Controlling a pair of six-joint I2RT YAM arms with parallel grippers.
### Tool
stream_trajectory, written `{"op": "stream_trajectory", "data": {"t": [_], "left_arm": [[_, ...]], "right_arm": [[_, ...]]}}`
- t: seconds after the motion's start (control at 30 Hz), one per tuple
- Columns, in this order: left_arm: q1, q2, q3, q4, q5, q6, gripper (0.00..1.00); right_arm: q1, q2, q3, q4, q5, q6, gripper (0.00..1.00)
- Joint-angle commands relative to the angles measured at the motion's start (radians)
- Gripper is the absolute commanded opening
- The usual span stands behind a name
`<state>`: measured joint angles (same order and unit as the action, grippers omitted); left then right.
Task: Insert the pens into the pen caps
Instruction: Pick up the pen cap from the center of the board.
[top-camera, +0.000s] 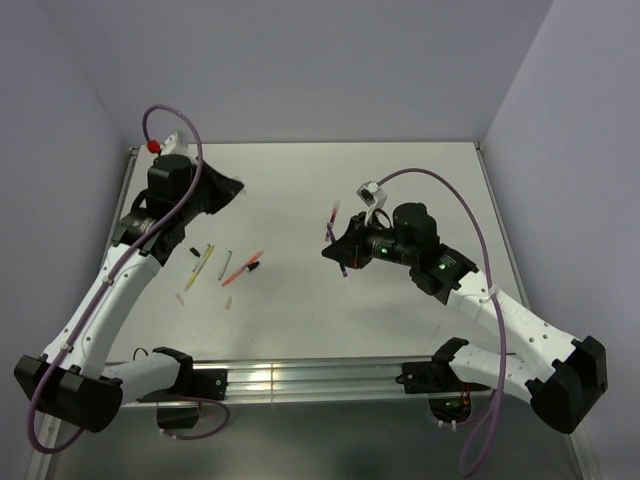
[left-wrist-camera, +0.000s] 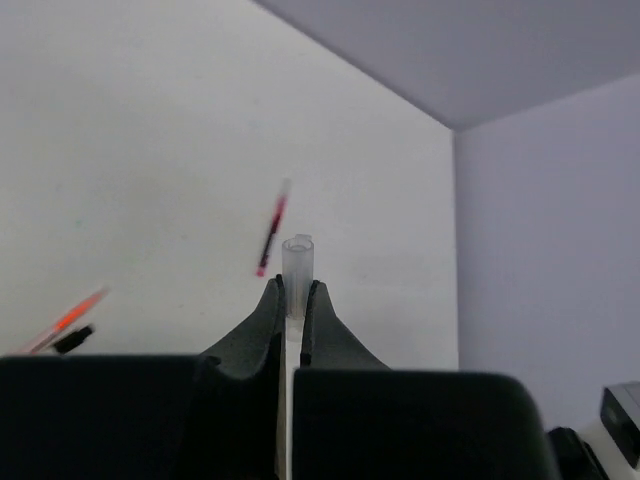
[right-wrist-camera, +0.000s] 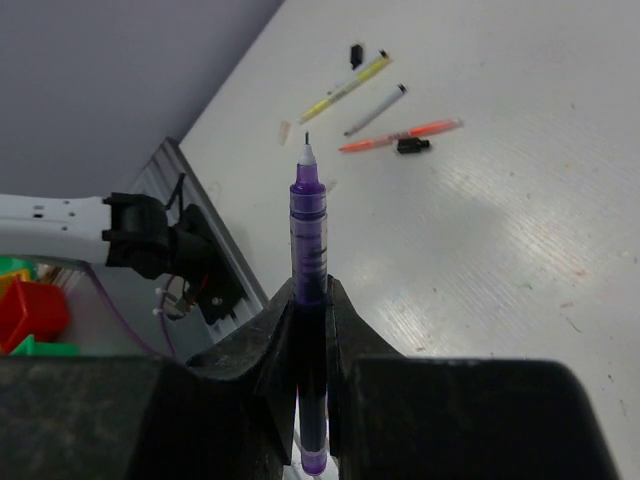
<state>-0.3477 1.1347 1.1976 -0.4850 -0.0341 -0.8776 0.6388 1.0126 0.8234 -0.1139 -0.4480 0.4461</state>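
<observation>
My left gripper (left-wrist-camera: 296, 290) is shut on a whitish-clear pen cap (left-wrist-camera: 298, 262) that stands up out of the fingertips, open end away from the camera. In the top view the left gripper (top-camera: 238, 187) hovers at the table's back left. My right gripper (right-wrist-camera: 310, 295) is shut on a dark purple pen (right-wrist-camera: 308, 225), tip pointing away from the wrist. It sits mid-table (top-camera: 336, 250), with the purple pen (top-camera: 344, 269) poking out. A red pen (top-camera: 333, 213) lies just behind it. Yellow (top-camera: 205, 262), white-black (top-camera: 227, 265) and orange (top-camera: 243, 268) pens lie between the arms.
Two black caps (top-camera: 193, 249) (top-camera: 255, 266) lie among the loose pens, and two whitish caps (top-camera: 181, 297) (top-camera: 228, 301) lie nearer the front edge. Purple walls close in the table at the back and sides. A metal rail (top-camera: 300, 378) runs along the front.
</observation>
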Motion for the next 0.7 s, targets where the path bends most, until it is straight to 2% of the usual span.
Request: {"op": "stream_trajectory", "data": {"t": [0.0, 0.03, 0.13, 0.27, 0.37, 0.67], "left_arm": [[-0.022, 0.059, 0.074, 0.155, 0.203, 0.092, 0.00], [-0.028, 0.068, 0.074, 0.254, 0.282, 0.086, 0.00], [-0.054, 0.092, 0.059, 0.473, 0.386, 0.048, 0.00], [-0.108, 0.151, 0.077, 0.642, 0.474, 0.040, 0.00], [-0.131, 0.158, 0.037, 0.797, 0.522, 0.013, 0.00], [-0.160, 0.152, -0.042, 0.968, 0.597, 0.008, 0.00]], "right_arm": [[-0.004, -0.043, 0.003, 0.112, -0.073, 0.025, 0.00], [-0.004, -0.048, 0.011, 0.111, -0.092, 0.035, 0.00], [-0.004, -0.031, 0.042, 0.161, -0.124, 0.078, 0.00], [-0.002, 0.007, 0.098, 0.212, -0.129, 0.134, 0.00], [-0.002, 0.041, 0.135, 0.241, -0.112, 0.166, 0.00], [-0.002, 0.113, 0.191, 0.312, -0.063, 0.220, 0.00]]}}
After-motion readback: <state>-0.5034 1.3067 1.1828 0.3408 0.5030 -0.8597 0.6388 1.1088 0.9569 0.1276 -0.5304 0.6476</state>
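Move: The left gripper holds the clear pen cap; the purple pen's tip, held by the right hand, lies about 20 cm to its right, some 10 cm back and near its height. On the table about 30 cm below, the finished red pen lies 15 cm ahead and 21 cm right, and the orange pen almost directly underneath, 3 cm left. From the right hand, the cap is roughly 21 cm left, 12 cm ahead and 5 cm up. Bring the left gripper about 15 cm right and 12 cm up towards the purple pen's tip, easing back slightly late on, turning clockwise some 40 degrees and tipping the fingers up out of their downward slant. Meanwhile raise the right hand about 8 cm, drifting left and tilting its fingers up. Keep both grips shut. ##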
